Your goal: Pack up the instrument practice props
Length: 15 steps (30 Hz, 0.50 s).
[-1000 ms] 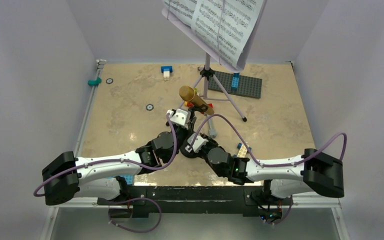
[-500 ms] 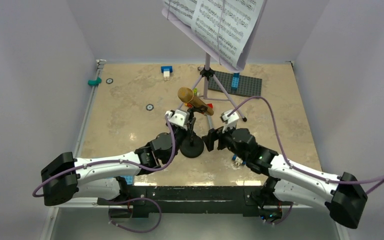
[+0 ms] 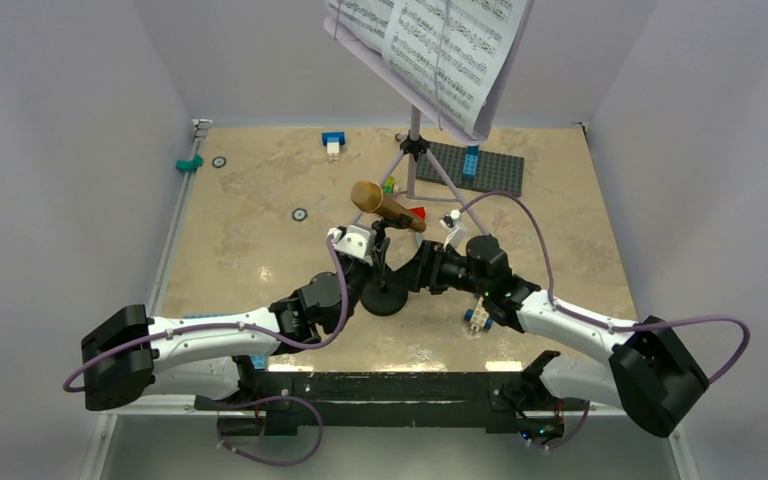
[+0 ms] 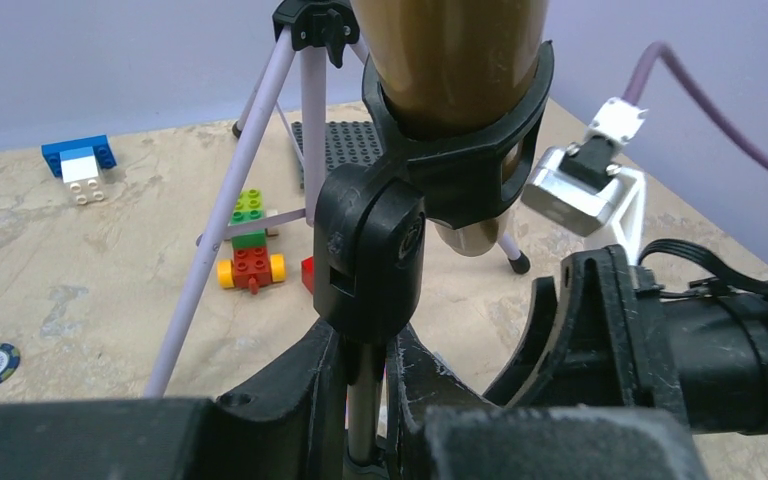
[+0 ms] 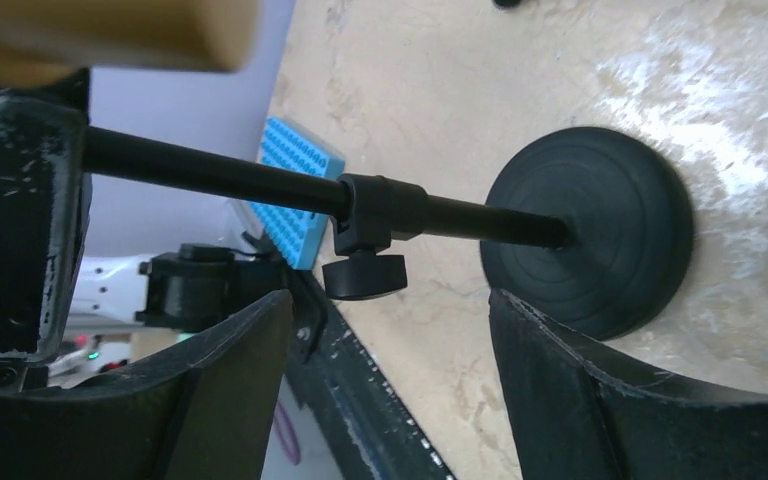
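A gold microphone (image 3: pixel 384 204) sits in the black clip of a small black mic stand, whose round base (image 3: pixel 385 298) rests on the table. My left gripper (image 4: pixel 370 372) is shut on the stand's thin pole (image 4: pixel 364 395), just under the clip joint. From the right, my right gripper (image 3: pixel 418 274) stands open beside the pole (image 5: pixel 250 178), with the base (image 5: pixel 600 240) just past one finger and nothing between its fingers (image 5: pixel 560 390). Behind stands the lavender tripod music stand (image 3: pixel 415 145), with white sheet-music pages (image 3: pixel 430 45) on its desk.
A dark grey baseplate (image 3: pixel 482 168) with a blue brick lies behind the tripod. Small bricks sit at the back (image 3: pixel 333 143), by the tripod legs (image 4: pixel 250 268) and under my right forearm (image 3: pixel 477 320). Two round tokens (image 3: pixel 300 214) and a teal piece (image 3: pixel 190 163) lie to the left.
My right gripper has opened, swung out to the right and come back in toward the stand's pole. The left gripper still holds the pole; the microphone has shifted slightly left.
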### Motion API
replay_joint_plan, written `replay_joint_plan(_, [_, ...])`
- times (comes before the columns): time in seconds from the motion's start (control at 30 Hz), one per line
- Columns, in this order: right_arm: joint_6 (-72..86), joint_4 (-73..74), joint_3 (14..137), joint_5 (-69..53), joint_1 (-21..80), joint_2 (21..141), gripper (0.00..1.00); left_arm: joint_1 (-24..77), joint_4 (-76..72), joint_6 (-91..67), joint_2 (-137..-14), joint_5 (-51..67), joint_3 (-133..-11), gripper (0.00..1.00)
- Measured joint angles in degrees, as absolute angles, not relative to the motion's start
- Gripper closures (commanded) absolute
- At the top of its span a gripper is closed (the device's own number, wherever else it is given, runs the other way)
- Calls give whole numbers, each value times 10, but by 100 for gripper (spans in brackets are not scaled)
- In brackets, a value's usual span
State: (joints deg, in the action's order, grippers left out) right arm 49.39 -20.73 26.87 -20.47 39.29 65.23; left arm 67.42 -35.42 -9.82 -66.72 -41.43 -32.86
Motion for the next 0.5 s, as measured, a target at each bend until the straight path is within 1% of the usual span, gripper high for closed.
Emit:
replay_joint_plan(0.07, [521, -233, 263, -227, 384, 673, 31, 676, -355, -98, -666, -416, -327, 100])
replay_joint_plan(0.23, [581, -303, 255, -275, 362, 724, 46, 677, -356, -98, -663, -419, -324, 100])
replay_joint_plan(0.4, [628, -371, 255, -313, 357, 765, 55, 680, -358, -97, -663, -422, -323, 100])
replay_joint_plan(0.5, [649, -404, 255, -328, 356, 784, 63, 681, -360, -97, -663, -423, -322, 100])
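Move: The clamp knob on the microphone stand's pole is just off my right fingertips, about 3 cm to the left and 1 cm ahead of that hand, at nearly the same height. From the right hand, the stand's round base is some 14 cm below, 3 cm ahead and 4 cm left. The microphone sits about 15 cm above that hand, 5 cm ahead and 3 cm left. From my left hand, already gripping the pole's top, the knob lies about 8 cm below and 1 cm back. I ease my right hand about 2 cm left onto the clamp knob, dipping slightly and coming back up. As it goes I roll the wrist some 15 to 20 degrees, clockwise looking along the fingers, to square up to the pole, and close the wide-open fingers to about half so their tips come to either side of the knob. My left hand keeps its pinch on the top of the pole. ##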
